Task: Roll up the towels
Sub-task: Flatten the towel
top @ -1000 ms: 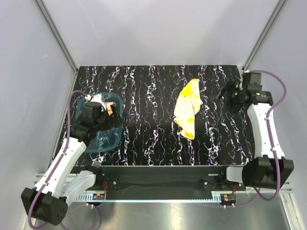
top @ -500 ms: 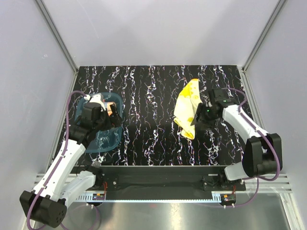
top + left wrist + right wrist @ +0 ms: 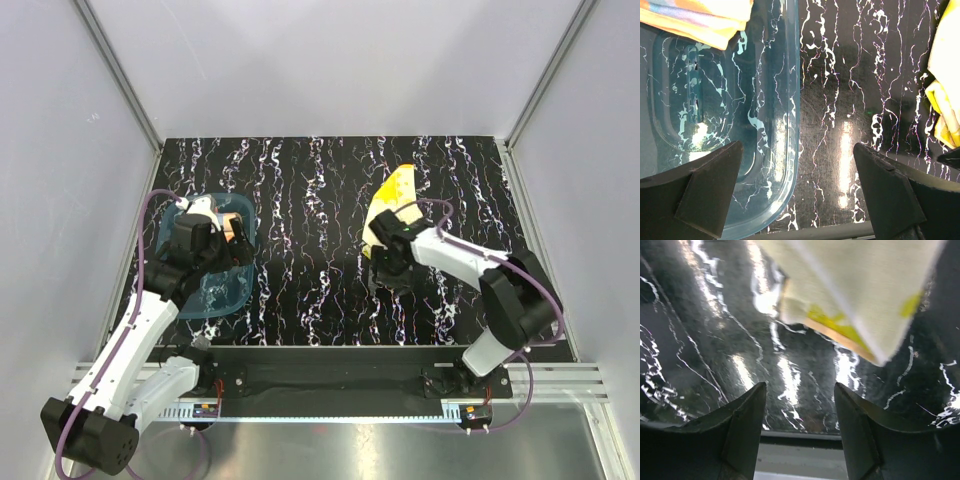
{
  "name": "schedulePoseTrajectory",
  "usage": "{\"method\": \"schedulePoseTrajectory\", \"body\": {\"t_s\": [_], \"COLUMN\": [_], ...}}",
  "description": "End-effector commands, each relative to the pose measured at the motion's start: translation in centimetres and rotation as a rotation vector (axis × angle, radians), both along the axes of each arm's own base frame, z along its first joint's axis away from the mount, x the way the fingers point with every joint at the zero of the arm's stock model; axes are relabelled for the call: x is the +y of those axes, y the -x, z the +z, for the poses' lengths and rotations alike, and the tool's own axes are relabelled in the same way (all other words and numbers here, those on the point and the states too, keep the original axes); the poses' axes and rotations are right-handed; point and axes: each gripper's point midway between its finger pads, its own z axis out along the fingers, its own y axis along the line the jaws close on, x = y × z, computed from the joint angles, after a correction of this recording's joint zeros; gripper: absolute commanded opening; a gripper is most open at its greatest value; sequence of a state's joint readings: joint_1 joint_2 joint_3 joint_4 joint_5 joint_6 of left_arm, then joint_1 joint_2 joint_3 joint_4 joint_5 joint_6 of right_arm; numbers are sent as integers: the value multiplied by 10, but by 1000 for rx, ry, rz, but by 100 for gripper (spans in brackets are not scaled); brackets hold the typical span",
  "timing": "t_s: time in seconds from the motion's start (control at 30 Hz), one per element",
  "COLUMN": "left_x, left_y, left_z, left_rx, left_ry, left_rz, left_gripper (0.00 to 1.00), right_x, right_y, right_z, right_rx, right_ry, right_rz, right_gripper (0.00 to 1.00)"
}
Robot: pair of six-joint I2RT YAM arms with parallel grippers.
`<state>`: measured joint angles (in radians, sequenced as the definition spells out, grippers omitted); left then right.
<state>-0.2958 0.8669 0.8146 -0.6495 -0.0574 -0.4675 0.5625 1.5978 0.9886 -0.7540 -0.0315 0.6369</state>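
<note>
The yellow and cream towel [image 3: 394, 197] lies crumpled on the right half of the black marbled table, and its near end is hidden under my right arm. My right gripper [image 3: 384, 270] hovers just past that near end, open with nothing between its fingers; in the right wrist view the towel's corner [image 3: 855, 295] lies ahead of the gripper [image 3: 800, 432]. The orange-pink towel [image 3: 236, 214] lies bunched at the far end of the teal tray [image 3: 215, 295]. My left gripper [image 3: 797, 200] is wide open and empty over the tray's right rim [image 3: 792, 125], with the orange-pink towel [image 3: 695, 17] beyond it.
The translucent teal tray sits at the table's left side. White walls and metal posts enclose the table at the back and sides. The table's near edge [image 3: 800, 437] shows right under the right fingers. The yellow towel's edge [image 3: 945, 100] shows in the left wrist view.
My right arm has swung from the far right corner leftward over the yellow towel's near end, and its jaws have narrowed somewhat. The left arm has stayed still.
</note>
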Motion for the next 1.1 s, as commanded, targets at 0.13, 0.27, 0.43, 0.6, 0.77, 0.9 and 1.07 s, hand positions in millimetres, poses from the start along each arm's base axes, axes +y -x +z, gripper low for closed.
{"method": "schedulePoseTrajectory", "body": {"t_s": [0.13,0.27,0.43,0.6,0.77,0.9,1.07], "left_x": [0,0,0,1,2,2,5], "left_y": [-9,-9,-9,-10,-10,-10,-10], "left_z": [18,19,19,20,20,20,19], "left_rx": [-68,-70,-71,-71,-72,-74,-69], "left_ry": [-8,-7,-8,-15,-18,-20,-33], "left_rz": [0,-2,-3,-2,3,3,14], "left_gripper": [99,99,99,99,99,99,99], "right_x": [8,5,7,5,18,46,108], "right_y": [-44,-54,-64,-58,-41,-37,-63], "right_z": [9,-6,-20,-29,-34,-22,115], "right_rx": [-123,-108,-99,-73,-46,-46,-206], "right_ry": [197,265,298,308,180,19,-290], "right_rz": [1,24,38,41,49,96,243], "right_gripper": [63,61,53,29,0,0,0]}}
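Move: The towel's near end lies about 6 cm ahead of the right hand, 1 cm to its left and some 3 cm below it; the middle of the towel is about 14 cm ahead and 2 cm to the right. The table's near edge runs roughly 12 cm behind this hand, straight back. From the left hand, the near end is some 29 cm to the right, 3 cm farther out and 16 cm lower. The right fingers shut from well open onto the towel's near end and pinch its cloth, after the hand goes about 6 cm forward, slightly left and some 2.5 cm down, tilting its left side down about 15 degrees. Still gripping, the hand undoes that tilt and draws about 4 cm left and 2 cm back, rising 2 cm at the last. ##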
